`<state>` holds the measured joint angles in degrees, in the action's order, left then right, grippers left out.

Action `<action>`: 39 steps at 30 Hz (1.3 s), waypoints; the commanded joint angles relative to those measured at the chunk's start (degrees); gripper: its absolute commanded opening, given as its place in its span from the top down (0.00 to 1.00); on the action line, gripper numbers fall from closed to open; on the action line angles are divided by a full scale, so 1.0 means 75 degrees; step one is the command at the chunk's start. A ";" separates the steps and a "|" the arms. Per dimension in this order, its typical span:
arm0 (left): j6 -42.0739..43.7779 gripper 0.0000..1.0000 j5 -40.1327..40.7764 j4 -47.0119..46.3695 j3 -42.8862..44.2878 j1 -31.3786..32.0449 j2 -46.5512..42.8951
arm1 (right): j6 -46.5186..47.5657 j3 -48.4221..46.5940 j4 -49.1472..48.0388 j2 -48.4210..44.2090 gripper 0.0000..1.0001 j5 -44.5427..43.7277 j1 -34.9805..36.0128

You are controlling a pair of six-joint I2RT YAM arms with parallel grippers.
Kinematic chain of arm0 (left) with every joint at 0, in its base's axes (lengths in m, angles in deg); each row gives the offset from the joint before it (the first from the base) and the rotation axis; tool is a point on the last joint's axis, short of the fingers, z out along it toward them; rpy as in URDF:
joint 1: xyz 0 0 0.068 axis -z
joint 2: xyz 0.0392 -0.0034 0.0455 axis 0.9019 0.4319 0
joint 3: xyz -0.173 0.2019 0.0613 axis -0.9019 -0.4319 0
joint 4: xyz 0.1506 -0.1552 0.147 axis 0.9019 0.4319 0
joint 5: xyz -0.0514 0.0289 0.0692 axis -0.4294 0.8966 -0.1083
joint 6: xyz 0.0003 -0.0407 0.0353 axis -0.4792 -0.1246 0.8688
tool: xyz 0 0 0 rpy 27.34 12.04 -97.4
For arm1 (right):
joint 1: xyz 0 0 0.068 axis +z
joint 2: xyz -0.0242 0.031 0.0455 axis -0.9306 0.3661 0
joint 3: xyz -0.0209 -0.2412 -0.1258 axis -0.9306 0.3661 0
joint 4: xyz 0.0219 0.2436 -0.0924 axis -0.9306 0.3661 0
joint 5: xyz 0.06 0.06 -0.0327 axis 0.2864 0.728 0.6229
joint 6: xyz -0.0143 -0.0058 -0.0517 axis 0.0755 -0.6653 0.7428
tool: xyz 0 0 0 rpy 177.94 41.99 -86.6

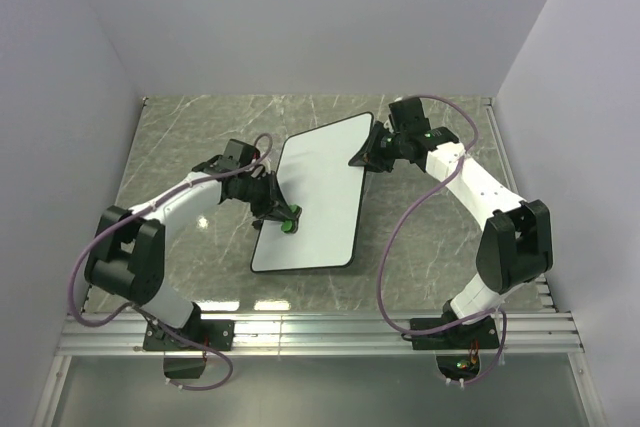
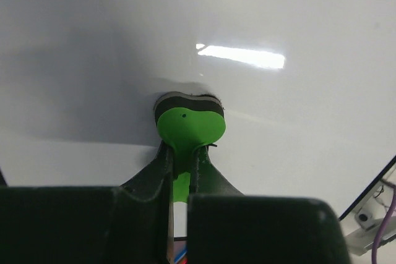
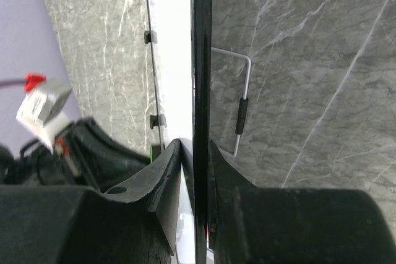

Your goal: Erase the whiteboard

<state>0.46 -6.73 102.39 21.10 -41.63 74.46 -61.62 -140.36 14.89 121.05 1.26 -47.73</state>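
Note:
The whiteboard [image 1: 318,187] lies tilted in the middle of the grey marble table, its white face blank. My left gripper [image 1: 283,221] is shut on a small green eraser block [image 1: 288,225] and presses it flat on the board's lower left part. In the left wrist view the eraser [image 2: 189,122] sits on the white board surface [image 2: 278,17] with its dark felt side down. My right gripper [image 1: 366,159] is shut on the board's right edge. In the right wrist view the black frame [image 3: 201,60] runs edge-on between my fingers [image 3: 167,168].
The marble table [image 1: 190,147] lies around the board. A wire stand [image 3: 242,103] shows under the board in the right wrist view. Pale walls close in the table on the left, the back and the right. A metal rail [image 1: 320,332] runs along the near edge.

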 commanded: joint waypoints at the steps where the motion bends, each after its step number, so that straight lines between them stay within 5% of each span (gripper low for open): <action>1: 0.0385 1.00 0.0943 -0.0106 0.0014 -0.0189 0.0763 | 0.0671 0.0144 0.1090 0.0427 1.00 -0.0779 0.0239; 10: 0.0690 1.00 0.1598 0.0044 0.0917 -0.0459 0.1666 | 0.0695 0.0073 0.1125 0.0427 1.00 -0.0791 0.0227; 21: 0.1369 1.00 0.2244 0.1579 0.2640 -0.2132 0.0658 | 0.0836 -0.0055 0.1207 0.0450 0.98 -0.0849 0.0239; 23: 0.1603 1.00 0.2162 0.1720 0.2640 -0.2416 0.0682 | 0.0836 -0.0102 0.1195 0.0474 0.87 -0.0861 0.0239; 27: 0.1757 1.00 0.2431 0.1850 0.2360 -0.2978 0.0659 | 0.0894 -0.0301 0.1230 0.0474 0.47 -0.0954 0.0227; 33: 0.1546 0.99 0.3871 0.1627 0.1621 -0.3015 0.0518 | 0.1046 -0.0641 0.1453 0.0264 0.20 -0.1083 0.0110; 37: 0.1405 0.56 0.4751 0.1439 0.1305 -0.3015 0.0237 | 0.1164 -0.0700 0.1547 0.0006 0.18 -0.1048 -0.0054; 39: 0.1358 0.42 0.5030 0.1358 0.1257 -0.3015 0.0084 | 0.1210 -0.0677 0.1547 -0.0146 0.17 -0.0978 -0.0148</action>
<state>11.21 24.15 114.45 30.48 -64.31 79.72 -54.84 -143.31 23.87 123.45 -4.09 -47.38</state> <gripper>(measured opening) 0.525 0.826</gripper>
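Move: The green eraser is already in the left hand, flat on the board's lower left part. The bare table spot it is bound for lies about 8 cm ahead, 19 cm left and 5 cm below; the sloping whiteboard's middle is some 5 cm ahead, 8 cm right and 2 cm higher. The near black clip sits 9 cm left, 1 cm back, 4 cm lower. From the right hand, pinching the board's raised edge, that middle is 8 cm back, 13 cm left, 6 cm lower. The eraser, still pinched by the left hand, first sweeps some 7 cm forward along the board, then arcs left over its left edge, rising about 5 cm, and comes down on the table, 20 cm left of where it began. The wrist rolls until the fingers point nearly straight down, then they open. Late on, the right fingers open wide, unpinching the board's edge as that hand sinks a couple of centimetres and shifts slightly right. ##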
